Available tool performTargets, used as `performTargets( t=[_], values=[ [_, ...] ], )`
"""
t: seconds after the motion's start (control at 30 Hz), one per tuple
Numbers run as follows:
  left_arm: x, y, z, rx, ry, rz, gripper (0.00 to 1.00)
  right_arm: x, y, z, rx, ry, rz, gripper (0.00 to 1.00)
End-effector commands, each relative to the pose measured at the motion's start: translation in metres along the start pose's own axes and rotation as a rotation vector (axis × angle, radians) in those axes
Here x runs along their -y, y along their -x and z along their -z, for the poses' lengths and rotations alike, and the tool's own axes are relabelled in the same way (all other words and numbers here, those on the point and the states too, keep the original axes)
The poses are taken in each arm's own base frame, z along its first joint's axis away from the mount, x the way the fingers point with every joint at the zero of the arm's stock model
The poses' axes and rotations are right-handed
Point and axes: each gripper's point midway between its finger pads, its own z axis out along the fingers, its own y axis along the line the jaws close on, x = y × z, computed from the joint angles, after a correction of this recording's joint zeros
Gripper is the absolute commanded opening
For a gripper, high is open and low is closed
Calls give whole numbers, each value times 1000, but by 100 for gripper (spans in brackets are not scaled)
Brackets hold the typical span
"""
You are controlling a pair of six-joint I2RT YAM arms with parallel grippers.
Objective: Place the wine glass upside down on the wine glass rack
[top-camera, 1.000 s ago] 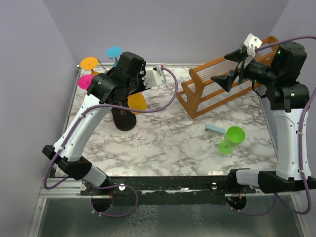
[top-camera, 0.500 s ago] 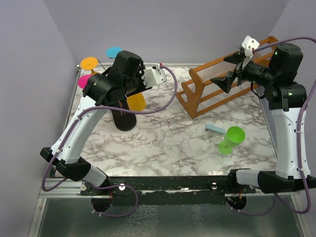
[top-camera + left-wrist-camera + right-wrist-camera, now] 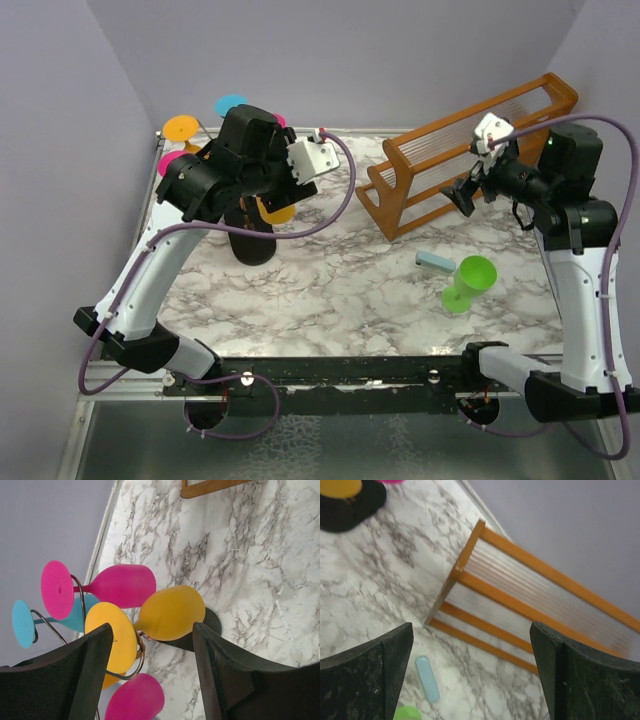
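A green wine glass (image 3: 466, 281) stands upright on the marble table at the right; only its edge shows in the right wrist view (image 3: 406, 714). The wine glass rack, thin dark wire (image 3: 135, 655) on a black oval base (image 3: 250, 243), stands at the back left. Orange (image 3: 170, 612), pink (image 3: 120, 585) and blue glasses hang on it upside down. My left gripper (image 3: 151, 630) is open and empty just above the rack, its fingers on either side of the orange glass. My right gripper (image 3: 465, 190) is open and empty above the table, well apart from the green glass.
A large orange-brown wooden slatted rack (image 3: 470, 150) stands at the back right, right behind my right gripper; it also fills the right wrist view (image 3: 520, 605). A small light blue bar (image 3: 434, 261) lies beside the green glass. Purple walls close the back and sides.
My right gripper has swung down and forward from above the wooden rack toward the table. My left arm has shifted slightly left and back over the wire rack.
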Motion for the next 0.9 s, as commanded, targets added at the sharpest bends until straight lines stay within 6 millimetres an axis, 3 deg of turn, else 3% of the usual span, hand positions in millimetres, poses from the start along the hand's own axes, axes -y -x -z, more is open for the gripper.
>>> performTargets(
  t=[0.0,0.13,0.3,0.6,0.87],
  values=[
    [6,17,4,82,-34,44,71,-12,-85,23,-287,-72,5,100],
    [-7,25,6,105,3,83,97,-37,-147,39,-460,-65,-65,98],
    [-25,25,5,108,50,130,99,-56,-193,55,-603,-74,-148,95],
    [-39,14,3,85,87,166,99,-57,-243,80,-837,-159,-245,81],
    [-42,9,-1,73,88,174,99,-65,-255,80,-883,-132,-306,63]
  ],
)
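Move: The green wine glass stands some 10 cm back from the right hand, 8 cm to its right and nearly 30 cm below. The blue block lies about level with that hand, 3 cm right and 36 cm down; the wooden rack's middle is some 20 cm ahead, 8 cm right and 25 cm lower. From the left hand the hanging orange glass is roughly 3 cm ahead and 10 cm below, the green glass 11 cm back and 43 cm right. The green glass is approached by the right hand, which drops about 21 cm while swinging right and back, tipping its fingers steeply down and turning clockwise. Its wide-open jaws narrow to two thirds, one finger over the bowl's mouth, the other outside its right side. The left hand opens fully by the hung orange glass, backs off slightly, then shifts about 4 cm forward, up and left. ##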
